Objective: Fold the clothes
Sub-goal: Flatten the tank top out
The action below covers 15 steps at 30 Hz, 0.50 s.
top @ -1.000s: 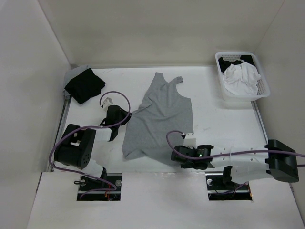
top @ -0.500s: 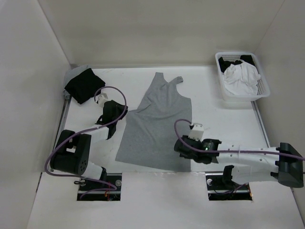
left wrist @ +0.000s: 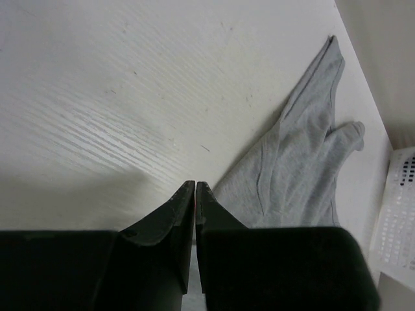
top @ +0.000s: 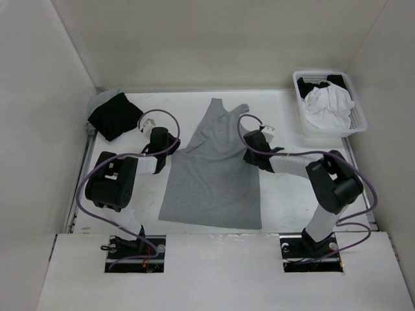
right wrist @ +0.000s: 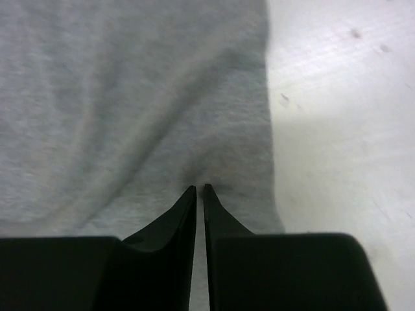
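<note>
The clothes [top: 214,175], a grey tank top, lie flat in the middle of the table with the straps at the far end. My left gripper [top: 170,148] is at the top's left edge. In the left wrist view it [left wrist: 195,184] is shut, tips on the white table, and the grey edge [left wrist: 305,162] runs up against its right finger. I cannot tell whether any cloth is pinched. My right gripper [top: 249,157] is on the top's right side. In the right wrist view it [right wrist: 200,188] is closed down onto the grey fabric [right wrist: 130,97], which puckers at its tips.
A black garment [top: 115,115] lies at the far left corner. A white basket [top: 324,136] with a white garment [top: 327,107] stands at the far right, and its edge shows in the left wrist view [left wrist: 399,214]. Walls enclose the table on three sides.
The right arm let go of the hem near the front edge and swung far up the top's right side, closing there. The bunched hem now lies flat. The left gripper moved slightly farther.
</note>
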Each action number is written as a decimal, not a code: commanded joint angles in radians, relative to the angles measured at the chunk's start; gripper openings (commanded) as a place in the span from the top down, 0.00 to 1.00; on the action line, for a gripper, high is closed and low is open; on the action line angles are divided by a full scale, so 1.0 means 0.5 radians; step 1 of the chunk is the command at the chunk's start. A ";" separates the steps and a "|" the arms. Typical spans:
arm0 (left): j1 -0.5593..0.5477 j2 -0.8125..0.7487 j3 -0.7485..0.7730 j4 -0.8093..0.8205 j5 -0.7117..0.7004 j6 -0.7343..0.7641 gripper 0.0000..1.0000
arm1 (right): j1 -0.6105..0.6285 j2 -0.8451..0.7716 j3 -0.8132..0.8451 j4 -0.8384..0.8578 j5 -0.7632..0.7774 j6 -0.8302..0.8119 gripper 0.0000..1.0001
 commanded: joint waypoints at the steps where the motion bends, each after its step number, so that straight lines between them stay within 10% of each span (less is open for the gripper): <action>1: -0.135 -0.155 0.011 0.065 0.060 0.084 0.95 | -0.059 0.128 0.173 0.180 -0.188 -0.116 0.88; 15: -0.406 0.320 0.541 -0.233 0.155 0.394 0.91 | -0.390 0.552 0.771 0.070 -0.489 -0.168 0.88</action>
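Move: Just off the tank top's left armpit, the left hand has the cloth of the upper chest about 11 cm to its right, level fore and aft and some 2 cm below; the left strap's tip is 24 cm ahead and 16 cm right. From the right hand, low on the shirt's right side, the right armhole corner lies roughly 11 cm ahead and 5 cm right, the right strap's end 25 cm ahead and 3 cm left, and the bottom hem's middle 28 cm back and 16 cm left. Pushing forward about 10 cm with nearly shut fingertips kept low on the cloth, the right hand drives the shirt's right side towards the armhole corner. The left hand swings about 11 cm right, from the left armpit onto the upper chest, drawing back a little and rising, then coming forward and down again while turning some 20 degrees clockwise; its fingers stay shut. ##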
